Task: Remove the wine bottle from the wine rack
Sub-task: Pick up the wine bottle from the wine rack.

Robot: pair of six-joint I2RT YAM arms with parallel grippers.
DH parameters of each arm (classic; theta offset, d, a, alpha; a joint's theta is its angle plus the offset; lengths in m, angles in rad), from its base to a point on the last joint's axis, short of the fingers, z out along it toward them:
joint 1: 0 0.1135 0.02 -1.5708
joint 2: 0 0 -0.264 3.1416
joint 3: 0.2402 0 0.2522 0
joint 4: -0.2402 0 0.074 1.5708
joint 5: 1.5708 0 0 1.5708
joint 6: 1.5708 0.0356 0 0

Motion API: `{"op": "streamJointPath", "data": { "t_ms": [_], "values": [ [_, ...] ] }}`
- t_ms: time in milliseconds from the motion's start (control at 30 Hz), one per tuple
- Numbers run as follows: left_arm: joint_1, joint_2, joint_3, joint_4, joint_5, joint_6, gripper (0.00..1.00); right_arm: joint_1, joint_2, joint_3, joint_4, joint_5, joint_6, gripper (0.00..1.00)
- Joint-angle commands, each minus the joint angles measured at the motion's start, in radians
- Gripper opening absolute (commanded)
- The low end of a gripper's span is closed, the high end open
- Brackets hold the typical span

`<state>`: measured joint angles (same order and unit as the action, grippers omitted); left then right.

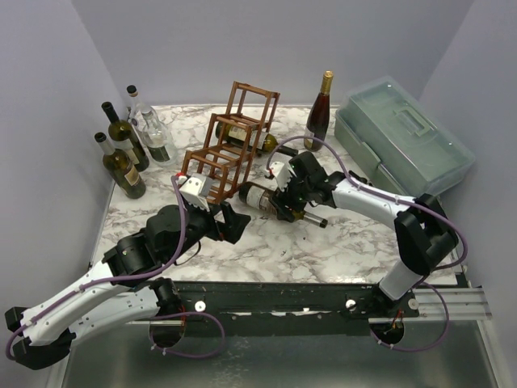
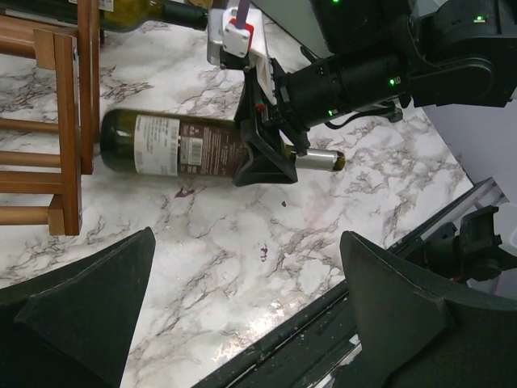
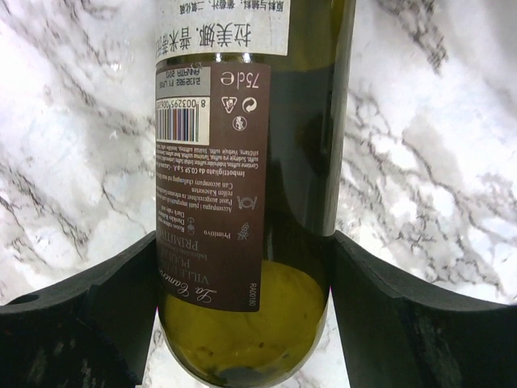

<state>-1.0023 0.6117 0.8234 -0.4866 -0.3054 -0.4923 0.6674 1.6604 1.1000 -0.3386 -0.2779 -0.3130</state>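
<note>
A dark green wine bottle (image 1: pixel 260 196) with a brown label lies on its side low over the marble, its base by the foot of the reddish-brown wine rack (image 1: pixel 230 137) and its neck pointing right. My right gripper (image 1: pixel 283 198) is shut on its shoulder. In the right wrist view the bottle (image 3: pixel 242 162) fills the gap between both black fingers (image 3: pixel 105 311). The left wrist view shows the bottle (image 2: pixel 170 145) just right of the rack (image 2: pixel 69 121). My left gripper (image 1: pixel 230 220) (image 2: pixel 246 299) stands open and holds nothing, in front of the rack.
A second bottle (image 1: pixel 250 139) lies in the rack. Four bottles (image 1: pixel 125 166) stand at the back left. A red bottle (image 1: pixel 321 113) stands upright to the right of the rack, next to a green toolbox (image 1: pixel 404 133). The table's front rail (image 2: pixel 307 323) shows in the left wrist view.
</note>
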Motion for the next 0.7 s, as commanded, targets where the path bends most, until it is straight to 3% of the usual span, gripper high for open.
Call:
{"op": "streamJointPath", "data": {
  "t_ms": [0,267,500,667],
  "values": [
    [0.006,-0.002,-0.015,0.027,0.015,0.018,0.99,-0.01,-0.074,-0.032,-0.017,-0.024,-0.024,0.33],
    [0.01,0.011,-0.043,0.098,0.106,0.077,0.99,-0.025,-0.132,-0.079,-0.041,-0.049,-0.07,0.33],
    [0.006,0.039,-0.125,0.223,0.344,0.27,0.99,-0.038,-0.157,-0.064,-0.157,-0.072,-0.151,0.33],
    [-0.075,0.063,-0.187,0.324,0.33,0.44,0.99,-0.05,-0.145,-0.008,-0.29,-0.102,-0.161,0.33]
  ]
}}
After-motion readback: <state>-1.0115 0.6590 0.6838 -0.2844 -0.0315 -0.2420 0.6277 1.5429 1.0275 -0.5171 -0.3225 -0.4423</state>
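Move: The right hand already grips the wine bottle by its shoulder; the bottle's middle lies about 4 cm to its left and 2 cm ahead, 1 cm lower. From this hand the wine rack stands some 13 cm ahead, 18 cm left and 5 cm up, and a standing bottle 20 cm ahead, 7 cm right and 9 cm up. From the open left hand the held bottle lies roughly 13 cm ahead, 13 cm right and 19 cm below. Rightward and back, the right hand keeps its hold and carries the bottle about 5 cm diagonally away from the rack, nearly level and with only a slight turn of the wrist. The left hand, wide open and touching nothing, starts a little later: right and down, with some backward travel, swinging its fingers clockwise by some 20 degrees. ##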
